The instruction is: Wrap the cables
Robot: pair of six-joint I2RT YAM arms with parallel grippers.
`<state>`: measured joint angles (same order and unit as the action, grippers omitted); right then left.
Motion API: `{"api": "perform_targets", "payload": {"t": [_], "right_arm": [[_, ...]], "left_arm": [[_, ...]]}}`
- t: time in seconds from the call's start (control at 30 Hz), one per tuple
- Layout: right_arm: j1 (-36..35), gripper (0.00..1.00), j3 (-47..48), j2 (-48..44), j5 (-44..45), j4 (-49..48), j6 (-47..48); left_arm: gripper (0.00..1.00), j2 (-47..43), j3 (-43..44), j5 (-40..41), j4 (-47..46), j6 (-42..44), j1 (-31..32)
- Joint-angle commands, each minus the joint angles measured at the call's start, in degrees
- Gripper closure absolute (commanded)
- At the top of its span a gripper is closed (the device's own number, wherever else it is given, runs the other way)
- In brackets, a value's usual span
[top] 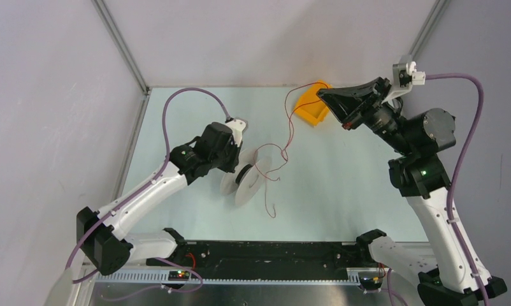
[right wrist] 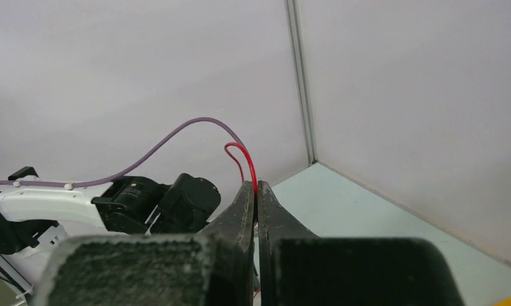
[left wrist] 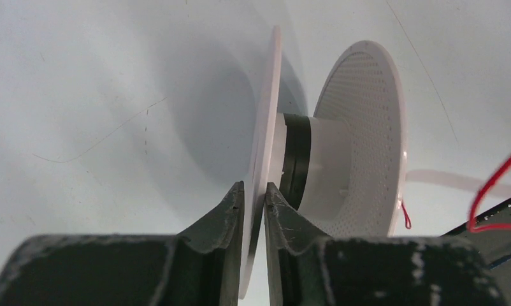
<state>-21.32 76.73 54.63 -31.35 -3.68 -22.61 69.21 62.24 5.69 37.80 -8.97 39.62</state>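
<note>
A white spool [top: 246, 180] with two round flanges and a black hub stands on edge at the table's middle. My left gripper [top: 239, 167] is shut on its near flange [left wrist: 266, 121], which runs thin between the fingertips [left wrist: 254, 186]. The perforated far flange [left wrist: 367, 121] is free. The cables are one thin red wire [top: 289, 124] that loops loosely from the spool up toward the back right. There my right gripper [top: 321, 94] hangs above the table, shut on the wire. In the right wrist view the red wire [right wrist: 248, 159] arches out from between the closed tips [right wrist: 256, 186].
An orange bin [top: 310, 107] sits at the back, just under the right gripper. Grey enclosure walls stand on the left, right and back. A black rail [top: 272, 252] runs along the near edge between the arm bases. A loose wire end [top: 273, 215] lies in front of the spool.
</note>
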Motion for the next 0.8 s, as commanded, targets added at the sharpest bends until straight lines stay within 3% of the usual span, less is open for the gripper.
{"api": "perform_targets", "payload": {"t": [0.0,0.13,0.33,0.43,0.5,0.63,0.77], "right_arm": [[0.5,1.0,0.7,-0.2,5.5,8.6,2.7],[3.4,0.95,-4.6,-0.3,12.8,15.8,5.0],[12.0,0.9,-17.5,0.1,22.9,17.5,5.5],[15.5,0.87,-19.4,3.4,29.0,19.0,5.4],[17.4,0.8,-19.7,5.9,33.3,21.0,5.6],[17.7,0.6,-19.7,8.1,35.2,23.2,6.6],[14.9,0.53,-19.9,7.1,28.8,23.7,9.0]], "left_arm": [[0.79,-1.4,1.6,0.9,-1.0,0.5,-0.1],[0.78,-1.5,1.5,1.3,-1.1,0.6,-0.1],[0.78,-1.4,1.5,1.1,-1.1,0.5,-0.1],[0.78,-1.3,1.6,0.8,-1.1,0.4,-0.1],[0.78,-1.3,1.6,0.9,-1.1,0.4,-0.1],[0.78,-1.3,1.5,1.4,-1.1,0.4,-0.1],[0.78,-1.2,1.6,1.4,-1.1,0.3,-0.1]]}}
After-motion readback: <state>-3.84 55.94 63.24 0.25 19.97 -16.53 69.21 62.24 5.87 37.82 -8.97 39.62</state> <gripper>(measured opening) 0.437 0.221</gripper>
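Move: Bare table, where the red cable now pinched in the right fingers will lie, is about 15 cm ahead of the right hand, 3 cm to its right and some 53 cm below. The spool stands about 6 cm ahead, 18 cm to the left and 44 cm below the right hand; the yellow bin roughly 42 cm ahead, 8 cm to the right and 51 cm down. From the left hand that bare patch is about 12 cm ahead, 24 cm to the right and 17 cm below. Swooping down some 30 cm while swinging about 17 cm to its right and 13 cm forward, the right hand comes down away from the spool, tipping its fingers downward and turning clockwise, nearly 50 degrees each. The fingers start opening early on the way, let go of the red cable and end nearly half open. The left hand stays in place, still pinching the spool's near-left flange. ##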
